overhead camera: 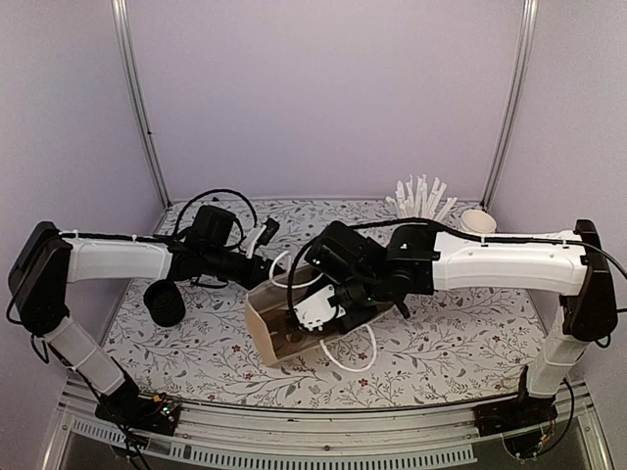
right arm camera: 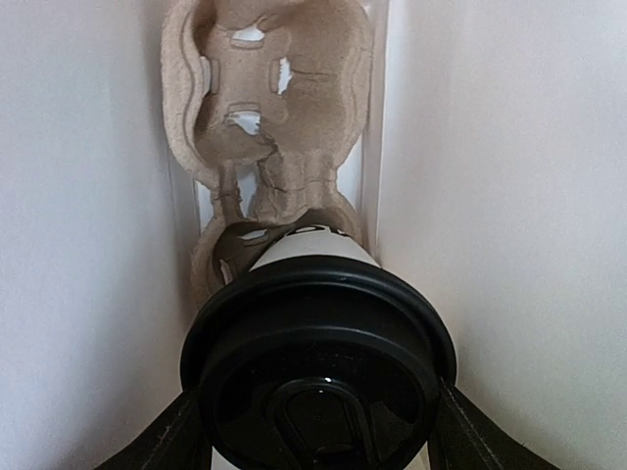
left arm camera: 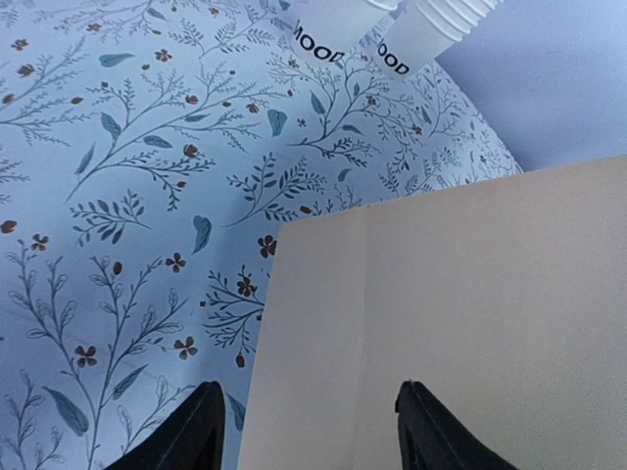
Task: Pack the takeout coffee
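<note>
A takeout coffee (right arm camera: 318,343), a white cup with a black lid, stands inside the brown paper bag (overhead camera: 269,333), its base in a pulp cup carrier (right arm camera: 265,98). In the right wrist view my right gripper (right arm camera: 318,431) is shut on it, a finger pressed against each side just under the lid. From above, that gripper (overhead camera: 318,311) reaches into the bag's mouth. My left gripper (left arm camera: 313,431) is open, its fingers spread over the bag's flat tan side (left arm camera: 470,313) near one edge. Seen from above, the left gripper (overhead camera: 263,235) hovers at the bag's back left.
A white cup and a stack of lidless white cups (left arm camera: 431,29) stand at the top of the left wrist view. A cup of straws (overhead camera: 419,199) and a white cup (overhead camera: 477,222) stand at the back right. The bag's white handle loop (overhead camera: 353,357) trails on the floral tablecloth (overhead camera: 441,343).
</note>
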You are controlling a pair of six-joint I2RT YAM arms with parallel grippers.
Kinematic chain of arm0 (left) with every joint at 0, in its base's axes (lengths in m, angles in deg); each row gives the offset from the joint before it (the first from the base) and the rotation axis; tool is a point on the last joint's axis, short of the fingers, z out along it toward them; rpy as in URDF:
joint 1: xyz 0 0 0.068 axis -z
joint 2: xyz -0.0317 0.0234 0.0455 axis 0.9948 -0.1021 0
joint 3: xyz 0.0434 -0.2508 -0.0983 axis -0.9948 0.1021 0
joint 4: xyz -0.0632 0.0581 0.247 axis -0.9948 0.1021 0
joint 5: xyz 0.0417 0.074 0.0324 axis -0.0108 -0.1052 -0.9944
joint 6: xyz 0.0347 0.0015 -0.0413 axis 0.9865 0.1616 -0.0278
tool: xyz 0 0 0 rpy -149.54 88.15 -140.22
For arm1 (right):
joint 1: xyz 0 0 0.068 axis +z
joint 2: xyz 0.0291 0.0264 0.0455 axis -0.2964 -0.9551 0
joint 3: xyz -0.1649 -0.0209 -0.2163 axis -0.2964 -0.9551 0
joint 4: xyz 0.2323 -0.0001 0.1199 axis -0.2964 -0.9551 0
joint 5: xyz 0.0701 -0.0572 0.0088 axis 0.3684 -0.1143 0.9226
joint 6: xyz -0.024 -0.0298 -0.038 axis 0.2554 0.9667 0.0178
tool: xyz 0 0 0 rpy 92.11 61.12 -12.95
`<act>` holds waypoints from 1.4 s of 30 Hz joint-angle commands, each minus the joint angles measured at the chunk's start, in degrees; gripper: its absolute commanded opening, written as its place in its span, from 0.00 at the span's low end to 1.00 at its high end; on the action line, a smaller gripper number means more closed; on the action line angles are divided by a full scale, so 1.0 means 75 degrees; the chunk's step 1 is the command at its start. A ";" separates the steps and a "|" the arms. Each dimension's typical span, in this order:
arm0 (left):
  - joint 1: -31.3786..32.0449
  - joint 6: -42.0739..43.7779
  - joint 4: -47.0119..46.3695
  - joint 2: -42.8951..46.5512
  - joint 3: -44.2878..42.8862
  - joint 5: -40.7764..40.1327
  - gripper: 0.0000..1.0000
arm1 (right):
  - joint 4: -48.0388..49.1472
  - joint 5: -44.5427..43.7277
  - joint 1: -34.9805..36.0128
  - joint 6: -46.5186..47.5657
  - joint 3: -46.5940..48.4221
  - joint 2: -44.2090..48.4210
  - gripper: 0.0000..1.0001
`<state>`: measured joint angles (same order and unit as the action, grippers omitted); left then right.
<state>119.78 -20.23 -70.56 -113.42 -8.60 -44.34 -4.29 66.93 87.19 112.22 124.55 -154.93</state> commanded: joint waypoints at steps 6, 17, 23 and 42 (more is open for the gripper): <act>-0.0717 0.0224 0.0628 0.1428 0.0477 -0.0002 0.63 | -0.1756 0.1021 -0.0401 -0.0553 0.1379 -0.0833 0.29; -0.1007 0.0287 0.0913 0.2320 0.0862 -0.0098 0.64 | -0.3340 0.1660 -0.0525 -0.0599 0.2674 -0.1583 0.29; -0.1080 0.0304 0.0961 0.2505 0.1017 -0.0057 0.64 | -0.4085 0.1835 -0.0517 -0.0647 0.3058 -0.1771 0.29; -0.1089 0.0210 0.0838 0.2638 0.1178 0.0126 0.64 | -0.4034 0.2497 -0.0535 -0.0989 0.2488 -0.1920 0.30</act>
<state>112.30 -18.64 -63.80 -95.35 -0.64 -44.12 -35.50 82.10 83.52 106.03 147.83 -168.92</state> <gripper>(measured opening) 0.640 0.718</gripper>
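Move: My right hand holds the lidded coffee cup inside the tilted paper bag. The carrier cell it is being set into lies about 3 cm ahead, 2 cm left and 7 cm below. The empty cell is some 10 cm left, 2 cm back and 7 cm below; the bag's middle is level with my hand fore and aft, 5 cm left and 2 cm below. From my left hand, the cup's cell is about 18 cm right, 5 cm back and 7 cm below. I keep my right grip on the lidded cup and tip that hand by some 25 degrees, so the fingers swing from slanting forward to pointing nearly straight down; this brings the bag upright around the cup as the hand eases back and down, about 2 cm each way. My left hand, fingers still open, draws away from the bag, about 7 cm left and 4 cm up. ##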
